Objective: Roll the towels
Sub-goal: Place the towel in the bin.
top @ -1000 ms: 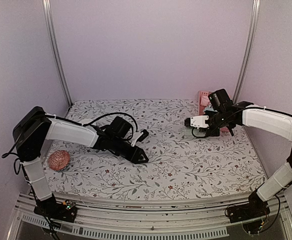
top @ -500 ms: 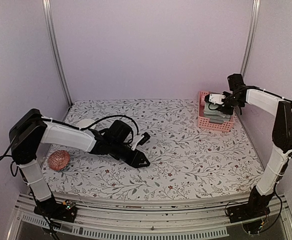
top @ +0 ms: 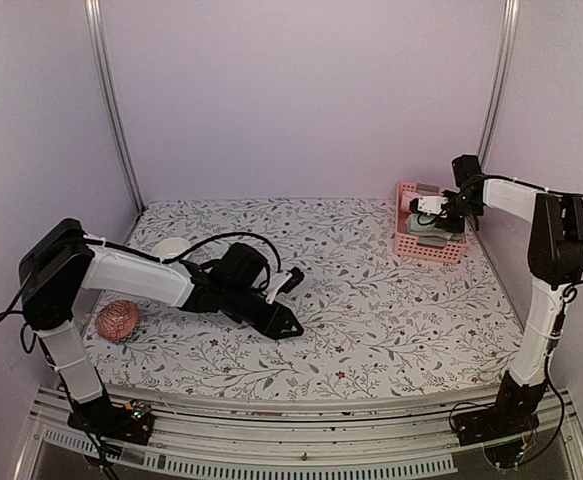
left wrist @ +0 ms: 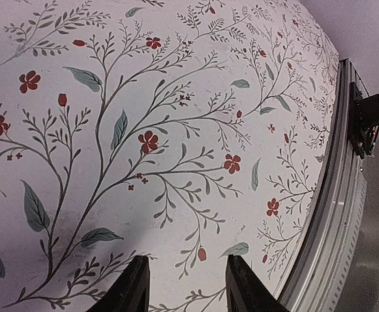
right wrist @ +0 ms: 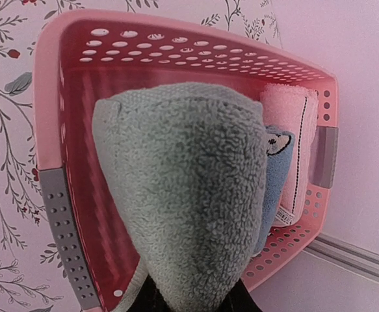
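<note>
A rolled sage-green towel [right wrist: 182,195] fills the right wrist view, and my right gripper [right wrist: 189,300] is shut on its near end, the dark fingers barely showing beneath it. The roll hangs inside the pink slatted basket [right wrist: 62,130]. A rolled light blue towel [right wrist: 275,195] with a small face patch lies in the basket beside a pink rolled towel [right wrist: 293,130] with a white label. From above, the right gripper [top: 429,212] holds the green towel [top: 427,227] over the basket [top: 429,250] at the back right. My left gripper [top: 286,325] is open and empty just above the floral cloth, fingertips [left wrist: 137,286] apart.
A pinkish ridged ball [top: 117,320] lies at the table's left edge and a white round object [top: 171,245] sits behind the left arm. The table's metal front rail [left wrist: 332,214] runs close to the left gripper. The basket stands against the right wall.
The right arm has swung from mid-table to the back right, carrying the green towel into the basket. The left gripper has crept slightly right along the cloth.
</note>
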Controlling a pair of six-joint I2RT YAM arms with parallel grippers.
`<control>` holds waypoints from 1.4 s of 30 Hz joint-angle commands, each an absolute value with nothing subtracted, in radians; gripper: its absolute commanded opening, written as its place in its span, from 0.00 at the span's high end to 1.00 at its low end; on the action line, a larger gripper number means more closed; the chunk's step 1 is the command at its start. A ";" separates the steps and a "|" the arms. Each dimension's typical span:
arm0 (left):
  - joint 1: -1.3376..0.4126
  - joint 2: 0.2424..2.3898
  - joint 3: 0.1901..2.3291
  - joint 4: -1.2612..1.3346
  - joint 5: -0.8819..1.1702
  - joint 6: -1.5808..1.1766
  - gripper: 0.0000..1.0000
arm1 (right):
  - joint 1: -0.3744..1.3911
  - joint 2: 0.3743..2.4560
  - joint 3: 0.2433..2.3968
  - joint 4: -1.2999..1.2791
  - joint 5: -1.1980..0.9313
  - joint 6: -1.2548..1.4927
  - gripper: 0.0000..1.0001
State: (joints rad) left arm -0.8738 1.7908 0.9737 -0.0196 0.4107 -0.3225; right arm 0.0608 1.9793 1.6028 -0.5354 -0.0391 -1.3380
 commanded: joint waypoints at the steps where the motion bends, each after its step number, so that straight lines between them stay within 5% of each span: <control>1: -0.886 1.791 0.963 0.008 0.408 -0.332 0.57 | 0.063 2.044 1.648 -0.550 -0.052 -1.387 0.97; 11: -0.892 1.811 0.959 0.011 0.408 -0.339 0.58 | 0.061 2.181 1.727 -0.616 -0.035 -1.406 0.96; 16: -0.893 1.821 0.959 0.011 0.417 -0.342 0.58 | 0.059 2.219 1.750 -0.616 -0.004 -1.406 0.77; 27: -0.893 1.834 0.983 -0.009 0.416 -0.318 0.58 | 0.055 2.120 1.818 -0.811 -0.058 -1.415 0.58; 42: -0.862 1.719 1.057 -0.200 0.308 -0.198 0.57 | 0.052 2.006 1.887 -1.027 -0.110 -1.356 0.53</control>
State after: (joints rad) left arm -0.8761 1.7847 1.0313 -0.1333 0.3573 -0.2386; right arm 0.0578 2.0609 1.8187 -0.9451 -0.0448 -1.4048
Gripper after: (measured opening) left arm 0.429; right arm 0.467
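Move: The right hand holds the grey-green towel roll over the near end of the bin; the gap for it is some 9 cm below, about 2 cm ahead and 5 cm left. The light blue roll lies about 7 cm beyond that gap, the pink roll some 16 cm beyond it, and the bin's near rim is about 3 cm back from the hand, 5 cm left and 4 cm lower. From the left hand the gap is roughly 31 cm ahead, 42 cm right and slightly lower. Still pinching the grey-green roll by its right-hand end, the right hand lowers it about 7 cm into the near end of the bin, edging slightly forward, then opens the fingers and lets go. It backs off towards its base by some 5 cm while rising about 6 cm, the fingers tipping some 15 degrees steeper downward in all. ##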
